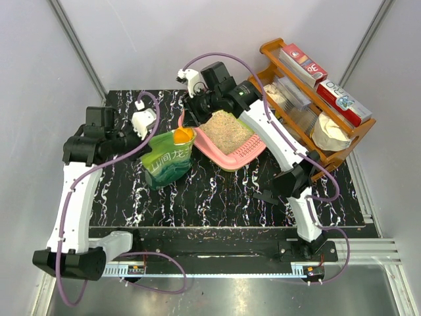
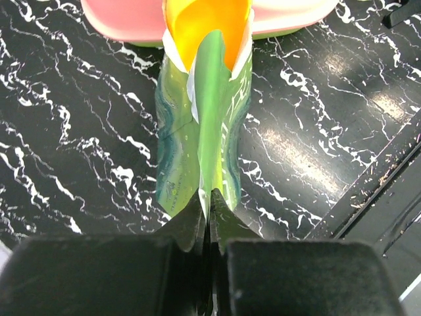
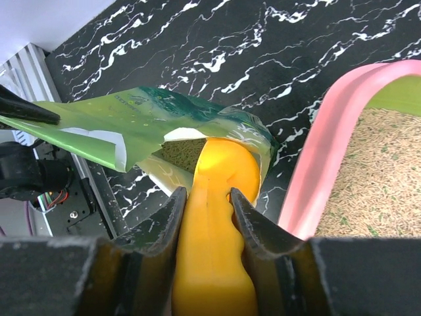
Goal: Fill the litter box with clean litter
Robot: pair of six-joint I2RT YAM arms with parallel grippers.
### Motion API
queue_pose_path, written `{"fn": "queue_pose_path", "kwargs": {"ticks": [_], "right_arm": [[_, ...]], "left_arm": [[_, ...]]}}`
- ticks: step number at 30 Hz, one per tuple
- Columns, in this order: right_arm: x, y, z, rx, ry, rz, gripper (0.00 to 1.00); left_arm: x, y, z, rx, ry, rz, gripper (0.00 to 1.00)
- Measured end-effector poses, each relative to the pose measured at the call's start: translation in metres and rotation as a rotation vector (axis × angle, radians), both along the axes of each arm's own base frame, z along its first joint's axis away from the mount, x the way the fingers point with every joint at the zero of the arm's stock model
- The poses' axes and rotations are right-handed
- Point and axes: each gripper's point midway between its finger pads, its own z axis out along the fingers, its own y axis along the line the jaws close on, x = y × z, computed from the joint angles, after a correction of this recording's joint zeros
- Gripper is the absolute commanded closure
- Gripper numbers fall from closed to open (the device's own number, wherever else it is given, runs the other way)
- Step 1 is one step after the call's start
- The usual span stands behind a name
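Note:
The pink litter box [image 1: 242, 158] with green inner walls sits mid-table and holds beige clean litter [image 1: 227, 130], also seen in the litter box [image 3: 329, 158] at the right of the right wrist view as clean litter [image 3: 375, 178]. A green bag [image 1: 168, 161] lies to its left with its mouth open toward the box. My left gripper [image 2: 208, 197] is shut on the green bag [image 2: 197, 131] at its edge. My right gripper [image 3: 207, 197] is shut on the handle of a yellow-orange scoop [image 3: 220, 197], whose bowl sits inside the bag's mouth, where litter shows.
A brown wooden rack [image 1: 316, 99] with boxes and a white bundle stands at the back right, close behind the right arm. The black marbled table [image 1: 217, 204] ends at a metal rail along the near edge.

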Motion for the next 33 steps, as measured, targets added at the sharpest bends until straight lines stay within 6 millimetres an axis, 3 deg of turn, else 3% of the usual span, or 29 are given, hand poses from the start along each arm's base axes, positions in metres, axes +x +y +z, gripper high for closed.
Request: {"fn": "queue_pose_path", "kwargs": {"ticks": [5, 10, 17, 26, 33], "right_arm": [[-0.020, 0.015, -0.009, -0.031, 0.031, -0.006, 1.00], [-0.030, 0.029, -0.039, -0.100, 0.075, -0.056, 1.00], [-0.018, 0.036, -0.068, -0.137, 0.122, -0.130, 1.00], [-0.006, 0.031, -0.070, -0.156, 0.091, -0.201, 1.00], [-0.003, 0.023, -0.077, -0.172, 0.112, -0.279, 1.00]], "left_arm": [[-0.024, 0.007, 0.004, 0.021, -0.014, 0.025, 1.00], [-0.038, 0.008, -0.001, 0.020, -0.039, 0.034, 1.00], [-0.026, 0.010, -0.004, 0.016, -0.103, 0.062, 1.00], [-0.002, 0.012, 0.009, 0.048, -0.161, 0.044, 1.00], [0.005, 0.007, 0.005, 0.039, -0.192, 0.014, 1.00]]}}
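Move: The litter bag stands open, its middle about 8 cm to the right hand's left, 7 cm back and some 17 cm below; that hand already holds the yellow scoop with its bowl at the mouth. The litter box lies about 12 cm to this hand's right, 5 cm farther out and 24 cm below. From the left hand, which already pinches the rim, the bag's middle is roughly 7 cm right, 3 cm ahead and 15 cm below. Deeper into the bag goes the yellow scoop: the right hand, keeping its grip on the handle, swings back and left about 3 cm each, then mostly down, some 7 cm, easing forward again and turning about 15 degrees clockwise. The left fingers keep pinching the rim; that hand pulls back about 4 cm, then returns forward, tipping up some 10 degrees. ##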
